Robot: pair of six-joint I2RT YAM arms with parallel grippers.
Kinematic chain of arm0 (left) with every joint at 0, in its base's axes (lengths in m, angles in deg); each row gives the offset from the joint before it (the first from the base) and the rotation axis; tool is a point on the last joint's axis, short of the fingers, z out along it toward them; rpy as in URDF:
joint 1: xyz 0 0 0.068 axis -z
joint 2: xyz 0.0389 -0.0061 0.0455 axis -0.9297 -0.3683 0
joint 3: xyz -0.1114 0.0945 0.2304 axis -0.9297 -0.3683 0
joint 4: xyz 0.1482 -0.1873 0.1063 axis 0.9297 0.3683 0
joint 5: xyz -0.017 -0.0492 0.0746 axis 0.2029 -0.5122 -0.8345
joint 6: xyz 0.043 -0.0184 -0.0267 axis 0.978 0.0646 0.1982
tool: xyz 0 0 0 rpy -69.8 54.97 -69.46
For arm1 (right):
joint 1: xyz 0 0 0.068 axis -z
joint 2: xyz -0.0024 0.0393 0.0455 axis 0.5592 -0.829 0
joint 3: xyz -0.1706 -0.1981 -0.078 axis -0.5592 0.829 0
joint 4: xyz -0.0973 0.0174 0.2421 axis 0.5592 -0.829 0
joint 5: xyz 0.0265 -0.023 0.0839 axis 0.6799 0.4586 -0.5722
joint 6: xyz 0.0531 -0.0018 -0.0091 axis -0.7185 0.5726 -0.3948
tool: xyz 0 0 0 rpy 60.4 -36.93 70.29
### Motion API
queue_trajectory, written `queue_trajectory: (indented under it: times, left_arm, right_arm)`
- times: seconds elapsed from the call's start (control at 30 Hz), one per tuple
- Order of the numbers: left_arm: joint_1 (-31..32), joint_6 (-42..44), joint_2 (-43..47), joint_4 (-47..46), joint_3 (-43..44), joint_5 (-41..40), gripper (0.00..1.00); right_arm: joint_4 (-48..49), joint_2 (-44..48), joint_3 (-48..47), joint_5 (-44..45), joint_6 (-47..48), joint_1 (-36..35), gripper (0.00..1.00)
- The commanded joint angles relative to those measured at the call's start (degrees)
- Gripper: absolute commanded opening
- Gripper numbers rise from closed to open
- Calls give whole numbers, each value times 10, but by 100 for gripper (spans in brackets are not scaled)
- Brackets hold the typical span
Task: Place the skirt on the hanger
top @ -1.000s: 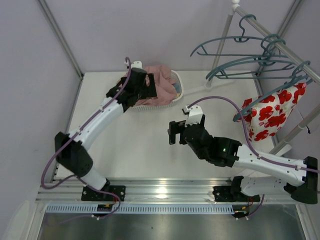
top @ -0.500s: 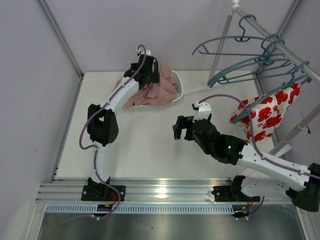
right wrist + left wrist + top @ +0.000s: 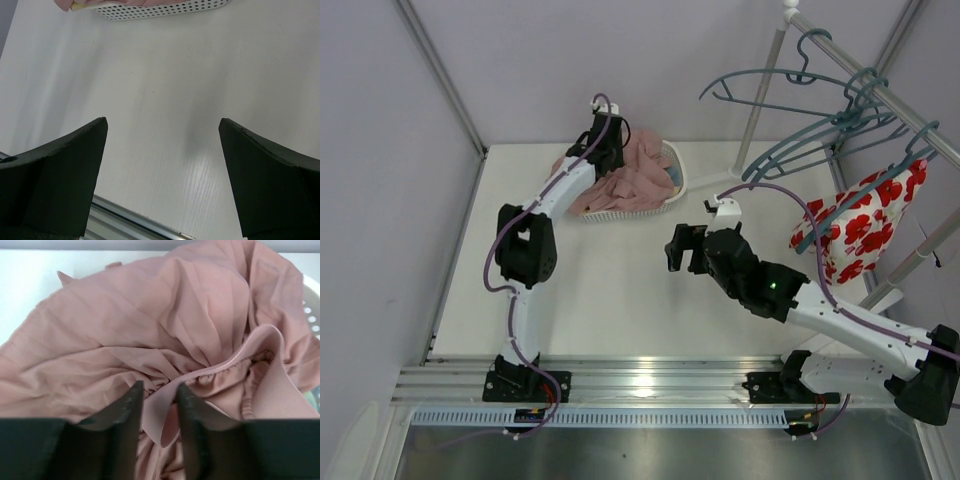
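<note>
The dusty-pink skirt [image 3: 642, 178] lies bunched in the white basket [image 3: 677, 183] at the back of the table. My left gripper [image 3: 608, 150] reaches down into it. In the left wrist view its fingers [image 3: 131, 410] stand close together around a fold of the skirt's [image 3: 150, 330] smooth waistband, touching it on both sides. My right gripper [image 3: 680, 250] hovers wide open over the bare table, in front of the basket, with nothing between its fingers [image 3: 75, 160]. Empty teal hangers [image 3: 765, 82] hang on the rail at the back right.
A sloping metal rail [image 3: 895, 100] on a stand carries the hangers. One hanger holds a white cloth with red flowers [image 3: 865, 228]. The basket's perforated wall [image 3: 160, 9] shows at the top of the right wrist view. Grey walls enclose the table on the left and back.
The left arm stretched further back over the basket and its fingers closed in on the skirt's waistband. The right gripper kept about the same height and stayed open. The hangers swayed a little.
</note>
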Motion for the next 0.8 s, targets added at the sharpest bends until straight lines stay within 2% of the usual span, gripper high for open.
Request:
queue_trajectory:
  times: [0.0,0.03,0.1,0.17,0.27,0.37,0.6,0.77]
  left_arm:
    - [-17,12,-4,-53,-9,18,35]
    - [-17,15,-5,-58,-11,23,26]
    - [-17,23,-12,-61,-7,31,20]
    - [-17,27,-16,-54,6,31,0]
    - [-20,32,-3,-46,9,24,0]
    - [-27,31,46,-31,6,29,0]
    - [-31,23,244,4,-46,15,0]
    - [-31,0,324,105,25,18,0]
  right_arm:
    - [28,-3,2,-2,-9,4,99]
    - [28,-6,2,-2,-10,5,99]
    - [29,-16,0,-4,-8,8,99]
    - [25,-23,-7,-3,-4,11,99]
    - [31,-34,-10,-2,-2,14,99]
    - [35,-48,-22,-7,0,16,99]
    - [50,-61,-72,-41,27,11,99]
    - [53,-64,-120,-65,54,4,99]
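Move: Around a raised fold of the pink skirt, the left hand's half-open fingers already sit in the pile, whose middle is some 2 cm back, 2 cm to the right and 3 cm below. Beneath it the white basket centres about 4 cm back and 7 cm right, 9 cm lower; the coloured cloth inside lies roughly level but 16 cm to the right, 8 cm down. From the right hand the skirt is some 25 cm ahead, 18 cm left and 10 cm lower. Easing about a centimetre forward, the left hand shuts its half-open fingers to pinch the skirt's fold near the gathered waistband, pauses briefly, then hoists it with growing speed some 20 cm up, drawing about 9 cm back and 4 cm left while the fingers tip up roughly 15 degrees. The empty right hand stays open, dips slightly, then rises and drifts about 3 cm left. ##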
